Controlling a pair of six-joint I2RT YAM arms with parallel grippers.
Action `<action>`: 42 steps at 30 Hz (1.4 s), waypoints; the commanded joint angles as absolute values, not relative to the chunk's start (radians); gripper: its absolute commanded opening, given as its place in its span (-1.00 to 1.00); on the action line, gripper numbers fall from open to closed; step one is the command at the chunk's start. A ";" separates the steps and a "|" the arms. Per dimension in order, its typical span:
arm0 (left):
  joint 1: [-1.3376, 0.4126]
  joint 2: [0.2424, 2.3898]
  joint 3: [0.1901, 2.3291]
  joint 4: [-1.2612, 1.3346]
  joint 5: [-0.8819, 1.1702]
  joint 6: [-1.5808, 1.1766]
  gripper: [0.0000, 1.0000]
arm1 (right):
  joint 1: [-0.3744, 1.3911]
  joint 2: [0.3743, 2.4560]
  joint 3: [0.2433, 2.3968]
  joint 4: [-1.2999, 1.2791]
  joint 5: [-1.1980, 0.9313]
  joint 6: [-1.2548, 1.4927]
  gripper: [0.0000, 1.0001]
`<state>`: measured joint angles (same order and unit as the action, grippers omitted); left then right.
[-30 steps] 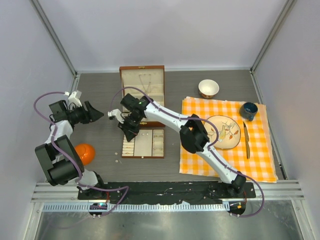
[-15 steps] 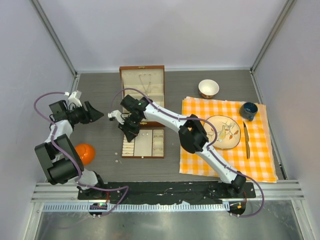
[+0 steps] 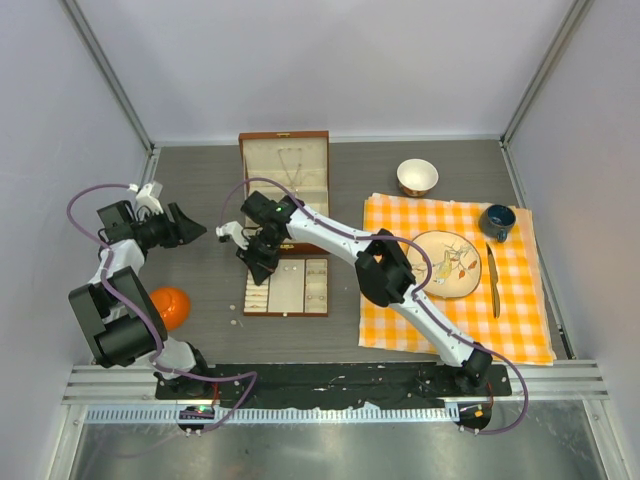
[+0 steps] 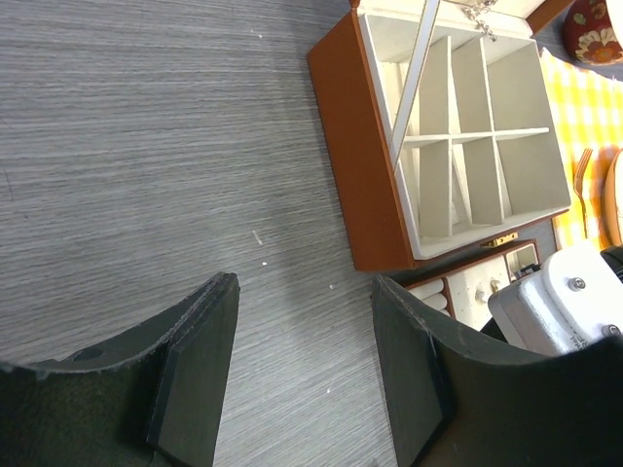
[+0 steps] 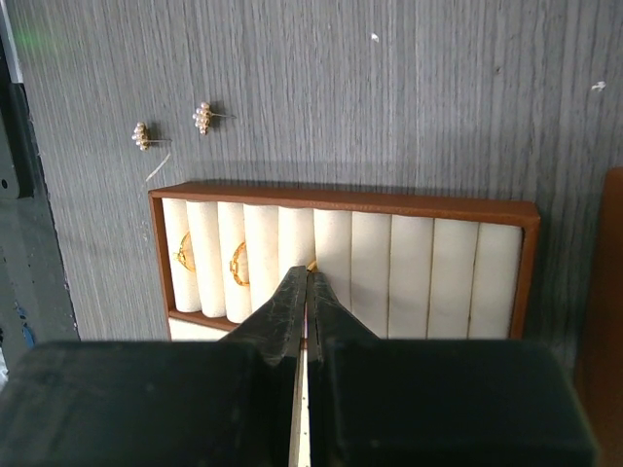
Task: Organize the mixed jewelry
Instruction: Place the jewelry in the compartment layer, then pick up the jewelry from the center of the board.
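My right gripper (image 5: pixel 310 272) is shut over the cream ring rolls of the small tray (image 5: pixel 341 197), and a gold ring (image 5: pixel 311 265) peeks out at its tips between two rolls. Two more gold rings (image 5: pixel 182 255) (image 5: pixel 237 263) sit in slots to its left. Two pearl-cluster studs (image 5: pixel 141 135) (image 5: pixel 202 117) lie on the table beyond the tray. From above, the right gripper (image 3: pixel 262 268) hovers at the tray's (image 3: pixel 288 313) left end. My left gripper (image 4: pixel 304 282) is open and empty above bare table, left of the wooden box (image 4: pixel 350 156). A thin chain (image 4: pixel 477 10) hangs in its lid.
An orange ball (image 3: pixel 168 306) lies by the left arm's base. On the right, a checked cloth (image 3: pixel 520 330) carries a plate (image 3: pixel 447 263), a blue cup (image 3: pixel 497 220) and a gold knife (image 3: pixel 492 278). A white bowl (image 3: pixel 417 177) stands behind it.
The right arm has stayed in place over the tray, gripper still shut. The left arm has not moved.
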<state>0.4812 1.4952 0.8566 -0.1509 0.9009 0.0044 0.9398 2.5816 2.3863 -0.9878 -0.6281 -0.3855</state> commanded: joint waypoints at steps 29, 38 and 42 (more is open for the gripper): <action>0.494 1.388 0.864 -0.268 0.995 0.120 0.24 | 0.943 2.373 2.342 -0.916 -0.492 -0.364 -0.31; 0.422 1.318 0.850 -0.665 0.947 0.653 0.24 | 0.930 2.261 2.237 -0.911 -0.456 -0.393 -0.31; 0.361 1.279 0.807 -0.785 0.855 0.813 0.24 | 0.891 2.175 2.163 -0.890 -0.401 -0.387 -0.33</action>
<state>0.4095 1.3338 0.8406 -0.5888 0.9245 0.5415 0.9260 2.2971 2.2158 -0.9279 -0.4603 -0.3717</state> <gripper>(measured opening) 0.622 0.339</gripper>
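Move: At the right hand's closed fingertips is the gold ring, already down in the middle of the tray's ring rolls, about 1 cm below the hand point. From that hand, the second ring is roughly 2 cm back, and the nearer pearl earring some 5 cm back and 5 cm left. The jewelry box's middle is about 15 cm ahead and 6 cm right. From the left hand, the gold ring lies roughly 13 cm back, 15 cm right and well below. Opening to about a third while nearly still, the right fingers let go of the gold ring between the rolls, then the hand climbs some 9 cm off the tray, edging slightly forward and, late on, right, its fingertips swinging forward. Late too, the empty, open left hand comes back and right by about 8 cm towards the tray and loose earrings, turning some 20 degrees clockwise. ##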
